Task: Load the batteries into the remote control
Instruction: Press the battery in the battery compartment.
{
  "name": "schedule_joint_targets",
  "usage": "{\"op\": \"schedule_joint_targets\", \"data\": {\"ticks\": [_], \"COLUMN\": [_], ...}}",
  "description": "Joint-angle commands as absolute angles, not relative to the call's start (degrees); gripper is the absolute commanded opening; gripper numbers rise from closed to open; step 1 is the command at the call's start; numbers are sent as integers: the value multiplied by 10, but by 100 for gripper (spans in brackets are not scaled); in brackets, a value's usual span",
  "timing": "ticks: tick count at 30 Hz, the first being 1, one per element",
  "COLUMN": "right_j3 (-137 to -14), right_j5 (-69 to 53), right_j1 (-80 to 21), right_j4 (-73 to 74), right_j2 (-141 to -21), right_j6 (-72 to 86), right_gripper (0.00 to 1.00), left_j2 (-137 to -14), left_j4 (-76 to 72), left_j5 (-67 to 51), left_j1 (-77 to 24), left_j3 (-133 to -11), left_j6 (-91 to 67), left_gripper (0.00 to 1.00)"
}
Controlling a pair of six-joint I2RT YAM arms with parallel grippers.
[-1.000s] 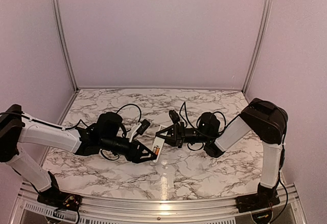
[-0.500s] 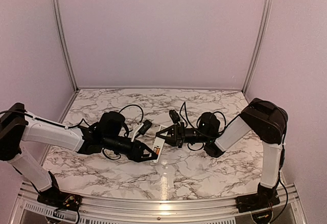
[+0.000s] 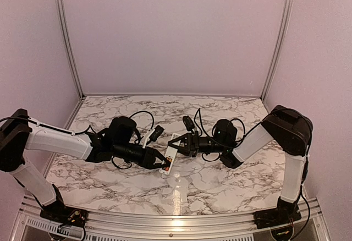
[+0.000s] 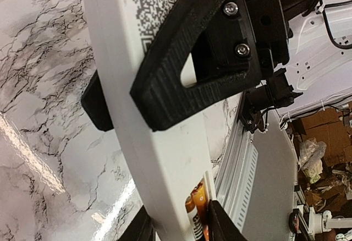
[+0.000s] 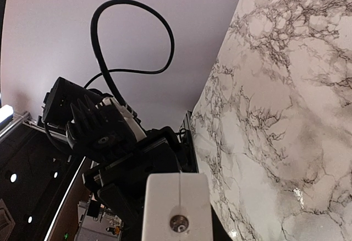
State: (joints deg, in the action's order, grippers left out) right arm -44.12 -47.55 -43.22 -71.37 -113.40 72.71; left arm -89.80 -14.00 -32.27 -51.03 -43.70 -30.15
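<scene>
The white remote control is held above the table between both grippers. In the left wrist view its back faces me, with a QR code near the far end. Two orange batteries lie side by side in the open compartment at its near end. My left gripper is shut on that near end, and also shows in the top view. My right gripper is shut across the far end, one black finger over the back. The right wrist view shows the remote's end face.
The marble table lies below, with a bright light glare near the front. An aluminium rail runs along the front edge. Black cables loop behind the grippers. Lilac walls close the back and sides.
My left arm has shifted a little to the right and its gripper has stayed at about the same height. The right arm has barely moved. The left gripper has closed further; the right grip is unchanged.
</scene>
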Motion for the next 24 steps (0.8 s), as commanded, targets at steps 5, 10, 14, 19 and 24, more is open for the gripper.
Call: {"op": "schedule_joint_targets", "data": {"ticks": [5, 10, 14, 19, 24], "right_j3": [-453, -450, -452, -455, -454], "right_j5": [-480, -479, -478, -480, -482], "right_j1": [-441, -441, -441, -441, -441], "right_j4": [-723, -722, -716, -715, -717], "right_j2": [-1109, -1110, -1108, -1107, -1101], "right_j6": [732, 730, 726, 722, 718], "right_gripper": [0, 0, 0, 0, 0], "left_j2": [-906, -888, -882, -898, -926], "left_j4": [-73, -69, -77, -95, -94], "left_j5": [-270, -272, -285, -297, -299], "left_j1": [-504, -503, -502, -502, -502], "left_j3": [-449, -443, -439, -447, -465], "left_j6": [-264, -264, -262, -272, -284], "left_gripper": [37, 51, 57, 62, 59]}}
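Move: The batteries in the remote's open compartment are already at the left fingertips, about 1 cm to the right of the hand point, otherwise level with it. From there the remote's middle lies some 3 cm ahead and 3 cm right, about 1 cm higher; the right gripper's fingers hold the remote roughly 6 cm ahead, 3 cm right and 3 cm up. From the right hand the batteries lie about 6 cm back, 2 cm left and 3 cm below. Easing its squeeze, the left hand opens its fingers from about a third to nearly two thirds, so the finger on the remote's far side comes free while the near one stays at the batteries. It meanwhile shifts just over 1 cm down, forward and slightly left, barely tilting. The right hand keeps its grip on the remote and stays in place. ##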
